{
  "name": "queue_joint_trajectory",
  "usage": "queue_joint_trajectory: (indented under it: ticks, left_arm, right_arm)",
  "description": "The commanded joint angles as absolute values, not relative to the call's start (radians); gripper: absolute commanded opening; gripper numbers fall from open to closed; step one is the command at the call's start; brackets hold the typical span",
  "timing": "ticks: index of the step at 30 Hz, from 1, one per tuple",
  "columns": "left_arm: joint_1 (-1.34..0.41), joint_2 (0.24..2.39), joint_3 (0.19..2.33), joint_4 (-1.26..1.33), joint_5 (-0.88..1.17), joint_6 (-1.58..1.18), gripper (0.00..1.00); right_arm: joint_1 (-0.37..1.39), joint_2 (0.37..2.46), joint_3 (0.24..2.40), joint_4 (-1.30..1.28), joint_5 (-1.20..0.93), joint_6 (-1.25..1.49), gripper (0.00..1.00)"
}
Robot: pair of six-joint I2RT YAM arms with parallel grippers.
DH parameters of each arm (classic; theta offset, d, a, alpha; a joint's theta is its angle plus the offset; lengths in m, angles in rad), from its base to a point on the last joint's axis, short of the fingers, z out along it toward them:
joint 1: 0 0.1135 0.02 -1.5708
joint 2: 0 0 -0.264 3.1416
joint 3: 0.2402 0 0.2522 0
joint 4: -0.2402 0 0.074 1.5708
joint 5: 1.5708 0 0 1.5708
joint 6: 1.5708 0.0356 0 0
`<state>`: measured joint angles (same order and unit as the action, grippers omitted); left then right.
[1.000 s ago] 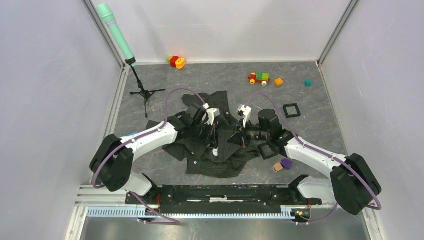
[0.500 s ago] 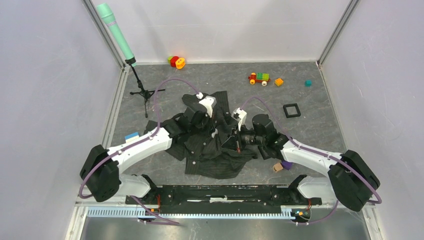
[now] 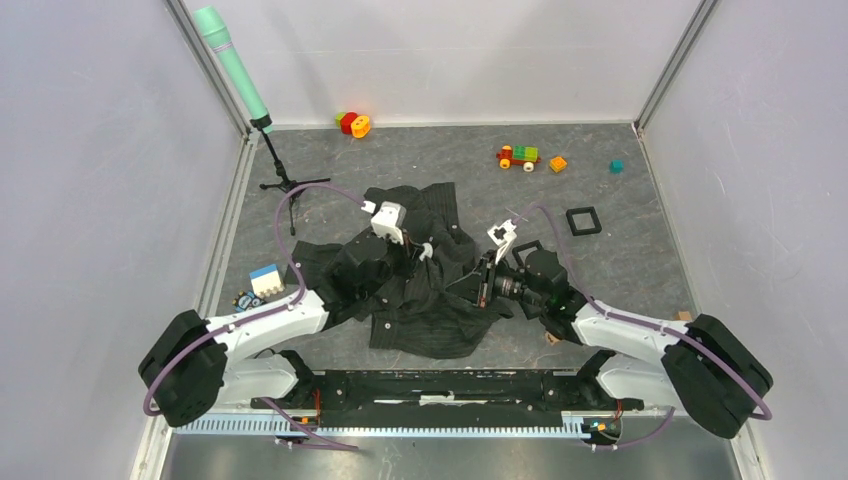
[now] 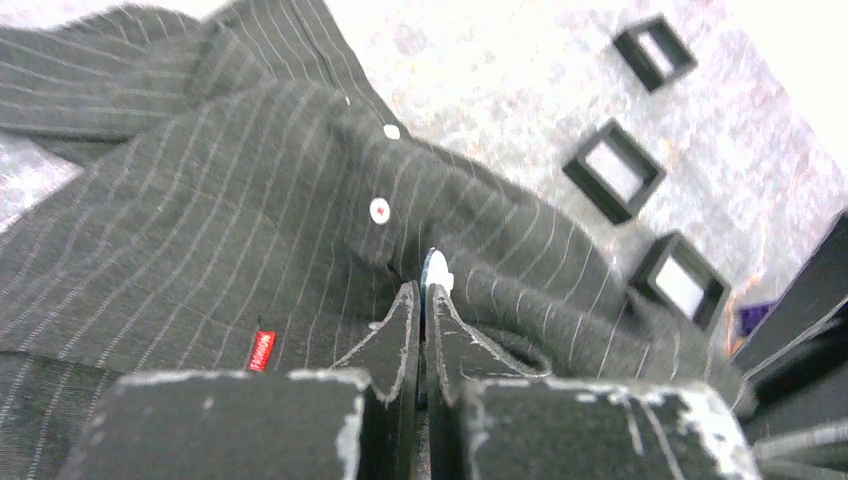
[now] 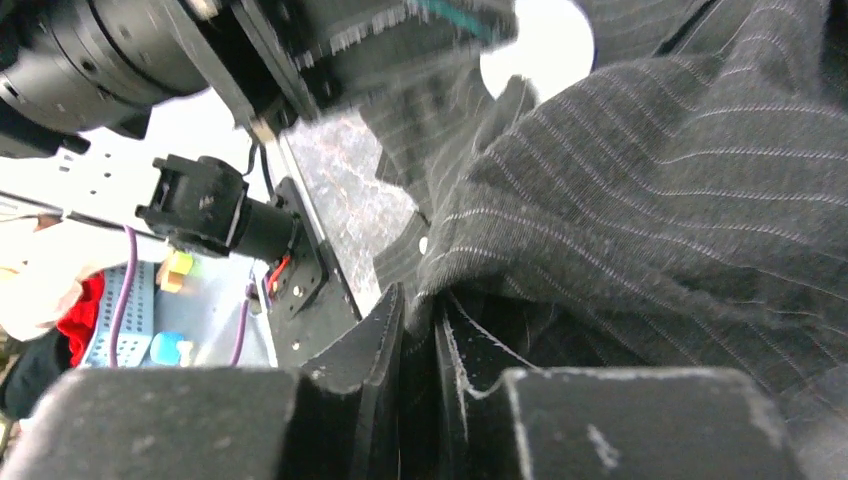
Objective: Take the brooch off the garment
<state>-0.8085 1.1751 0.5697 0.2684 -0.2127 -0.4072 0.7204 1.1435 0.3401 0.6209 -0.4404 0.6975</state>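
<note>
The garment (image 3: 430,320), a dark pinstriped shirt with white buttons (image 4: 379,210) and a red tag (image 4: 262,350), lies crumpled at the table's middle. My left gripper (image 4: 422,288) is shut above its button placket. A small round disc with a dark-blue rim and pale face, the brooch (image 4: 436,270), sticks out from its fingertips. From above, the left gripper (image 3: 420,252) sits over the shirt's centre. My right gripper (image 5: 420,300) is slightly open at a fold of the garment (image 5: 650,200) at its right edge, where the top view shows the right gripper (image 3: 478,285).
Three black square frames (image 4: 613,170) lie right of the shirt; one frame (image 3: 583,220) shows in full from above. At the back are a toy train (image 3: 518,155), an orange block (image 3: 557,163), a teal cube (image 3: 616,166) and coloured rings (image 3: 352,123). A microphone stand (image 3: 285,185) and a blue-white block (image 3: 265,279) stand left.
The left elbow has swung out toward the near left, uncovering the blue-white block. The right wrist has shifted a little to the right. The shirt has been tugged and reshaped.
</note>
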Motion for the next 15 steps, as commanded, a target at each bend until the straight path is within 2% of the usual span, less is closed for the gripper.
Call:
queue_joint_trajectory:
  ticks: [1, 4, 8, 13, 15]
  left_arm:
    - [-0.788, 1.155, 0.565, 0.562, -0.302, -0.442, 0.02]
    - [-0.737, 1.151, 0.581, 0.580, -0.237, -0.520, 0.02]
    - [-0.645, 1.153, 0.565, 0.699, -0.032, -0.630, 0.02]
    - [-0.618, 1.122, 0.553, 0.817, 0.095, -0.701, 0.02]
    - [-0.614, 1.103, 0.549, 0.838, 0.113, -0.720, 0.02]
  right_arm:
    - [0.739, 1.175, 0.291, 0.727, -0.483, 0.808, 0.29]
    - [0.725, 1.141, 0.277, 0.700, -0.439, 0.794, 0.50]
    - [0.699, 1.063, 0.330, 0.566, -0.326, 0.723, 0.75]
    - [0.684, 0.979, 0.431, 0.438, -0.176, 0.639, 0.90]
    - [0.663, 0.970, 0.479, 0.417, -0.181, 0.622, 0.90]
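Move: The brooch is already pinched at the left fingertips, within a centimetre or so of the hand point. The pulled-up garment fold sits between the right fingertips, some 8 cm back and 6 cm to the right of the left hand at the same height. The square frame lies about 23 cm right of the left hand, level with it, 14 cm lower. From the right hand, the brooch is about 8 cm ahead and 6 cm left. Lift the left gripper about 9 cm with the brooch still pinched, easing forward over the first part, away from the garment, and roll the wrist some 25 degrees so its left side drops. Meanwhile spread the right fingers wide to let the garment fold go, dipping slightly down and back, then swinging forward, up and to the right. ##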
